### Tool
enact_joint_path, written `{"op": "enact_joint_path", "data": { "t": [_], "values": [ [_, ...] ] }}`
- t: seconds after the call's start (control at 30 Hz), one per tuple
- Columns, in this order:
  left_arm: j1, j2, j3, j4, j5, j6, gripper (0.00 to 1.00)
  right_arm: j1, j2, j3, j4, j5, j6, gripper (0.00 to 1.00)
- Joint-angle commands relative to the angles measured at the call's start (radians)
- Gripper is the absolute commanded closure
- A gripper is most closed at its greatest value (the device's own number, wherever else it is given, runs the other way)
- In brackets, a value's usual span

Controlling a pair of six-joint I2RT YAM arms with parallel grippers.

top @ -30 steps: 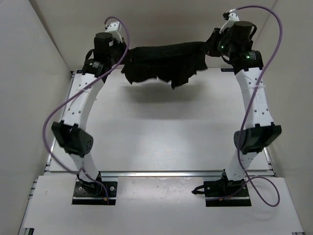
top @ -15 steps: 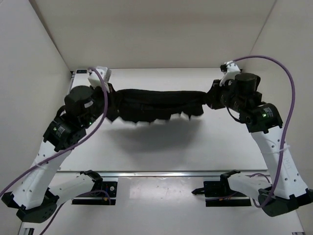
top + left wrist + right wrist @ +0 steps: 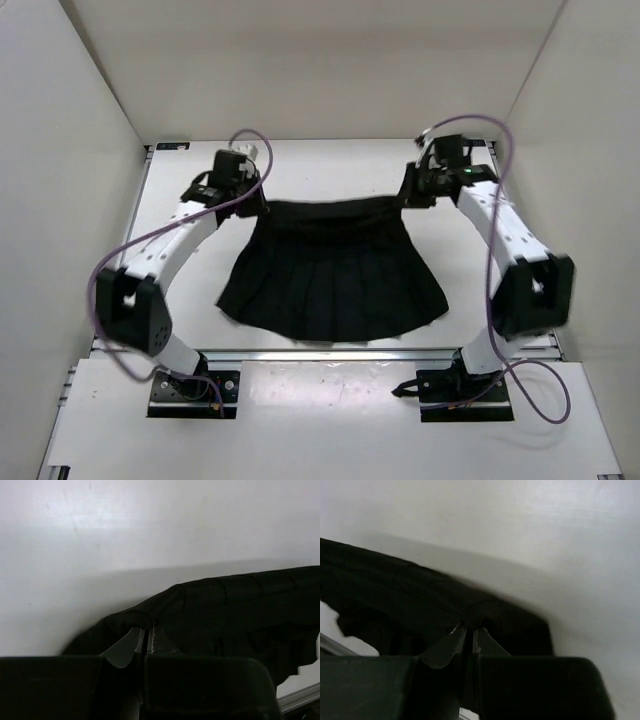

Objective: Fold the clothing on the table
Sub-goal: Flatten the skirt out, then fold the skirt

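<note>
The clothing (image 3: 335,275), a black pleated skirt, has its lower part spread on the white table (image 3: 330,165) and its waistband held above it. Its straight waistband is at the far side and its flared hem reaches toward the near rail. My left gripper (image 3: 256,200) is shut on the waistband's left corner and my right gripper (image 3: 408,192) on its right corner. In the left wrist view the closed gripper (image 3: 148,631) pinches dark fabric (image 3: 240,605) that runs off to the right. In the right wrist view the closed gripper (image 3: 470,629) bites the fabric (image 3: 395,595) stretching left.
White upright walls (image 3: 70,150) close in the table on the left, back and right. An aluminium rail (image 3: 330,353) runs along the near edge, just below the hem. Purple cables (image 3: 130,250) loop off both arms.
The skirt, hanging bunched in the air between the grippers earlier, now has its lower part spread on the table, with the waistband still held in the air. Both arms have lowered, with the grippers at the waistband corners.
</note>
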Motion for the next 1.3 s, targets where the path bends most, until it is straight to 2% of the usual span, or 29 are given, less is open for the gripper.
{"op": "enact_joint_path", "data": {
  "t": [0.0, 0.07, 0.13, 0.2, 0.27, 0.3, 0.37, 0.43, 0.5, 0.53, 0.57, 0.63, 0.7, 0.77, 0.83, 0.93, 1.0, 1.03, 1.07, 1.17, 1.27],
  "values": [
    [0.034, 0.065, -0.029, 0.084, 0.048, -0.025, 1.0, -0.042, 0.084, -0.008, 0.11, -0.037, 0.01, 1.0],
    [0.044, 0.129, 0.024, 0.113, 0.067, -0.005, 1.0, -0.049, 0.185, 0.092, 0.119, -0.058, 0.016, 1.0],
    [0.039, 0.206, 0.139, 0.088, 0.023, 0.022, 1.0, -0.056, 0.242, 0.219, 0.112, -0.061, 0.009, 1.0],
    [0.041, 0.302, 0.359, 0.032, 0.012, 0.047, 1.0, -0.059, 0.297, 0.382, 0.092, -0.034, 0.001, 1.0],
    [0.051, 0.367, 0.545, -0.033, 0.007, 0.065, 1.0, -0.063, 0.377, 0.651, 0.026, -0.026, -0.004, 1.0],
    [0.047, 0.393, 0.657, -0.049, 0.001, 0.064, 1.0, -0.072, 0.4, 0.723, 0.006, -0.031, 0.0, 0.99],
    [0.05, 0.406, 0.791, -0.071, -0.008, 0.08, 1.0, -0.083, 0.447, 0.942, -0.037, -0.045, 0.012, 1.0],
    [0.047, 0.366, 0.854, -0.052, -0.04, 0.091, 1.0, -0.108, 0.419, 0.955, -0.031, -0.061, 0.018, 1.0],
    [0.039, 0.293, 0.783, 0.035, -0.039, 0.093, 1.0, -0.114, 0.331, 0.861, 0.007, -0.049, 0.006, 1.0],
    [0.038, 0.227, 0.68, 0.066, -0.037, 0.09, 1.0, -0.114, 0.301, 0.83, 0.016, -0.034, -0.005, 1.0],
    [0.032, 0.187, 0.625, 0.139, -0.034, 0.085, 1.0, -0.122, 0.249, 0.74, 0.03, -0.029, -0.016, 1.0],
    [0.019, 0.07, 0.407, 0.228, -0.056, 0.088, 1.0, -0.129, 0.149, 0.584, 0.062, -0.038, -0.014, 1.0],
    [0.01, 0.004, 0.284, 0.247, -0.059, 0.103, 1.0, -0.123, 0.054, 0.34, 0.099, -0.031, -0.052, 1.0],
    [-0.036, -0.097, 0.088, 0.248, -0.074, 0.12, 1.0, -0.08, -0.079, 0.131, 0.14, 0.012, -0.066, 1.0],
    [-0.06, -0.172, -0.047, 0.216, -0.076, 0.113, 1.0, -0.048, -0.175, -0.125, 0.167, 0.014, -0.056, 1.0],
    [-0.158, -0.315, -0.23, 0.108, -0.109, 0.097, 1.0, 0.012, -0.328, -0.33, 0.115, 0.012, -0.017, 1.0],
    [-0.33, -0.424, -0.266, 0.004, -0.271, 0.082, 1.0, 0.088, -0.425, -0.388, 0.086, 0.041, 0.033, 1.0],
    [-0.358, -0.444, -0.264, -0.05, -0.284, 0.065, 1.0, 0.104, -0.475, -0.393, 0.075, 0.049, 0.058, 1.0],
    [-0.346, -0.468, -0.255, -0.064, -0.257, 0.059, 1.0, 0.108, -0.499, -0.389, 0.075, 0.047, 0.07, 1.0],
    [-0.153, -0.467, -0.272, -0.039, -0.05, 0.022, 1.0, 0.034, -0.452, -0.363, 0.105, -0.056, 0.085, 1.0],
    [-0.064, -0.359, -0.29, 0.012, -0.033, 0.03, 1.0, -0.008, -0.312, -0.384, 0.151, -0.089, 0.076, 1.0]
  ]
}}
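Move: My two hands hold the skirt's waistband up above the table, one near each end. From my left hand the skirt's middle lies about 13 cm back, 16 cm right and 12 cm lower. The hem's middle is some 26 cm back, 16 cm right and 18 cm down, and the left hem corner 16 cm back, 11 cm left. From my right hand the skirt's middle is about 13 cm back, 16 cm left, and the right hem corner 16 cm back, 12 cm right. I give the skirt one more shake, both hands together and still pinching the waistband. I dip about 9 cm, sweep forward and up until I'm some 20 cm above where I began, fingers tipping up roughly 30 degrees, then swing back and down towards my bases. I end about 11 cm behind my start at nearly the same height, with most of the tilt undone. ##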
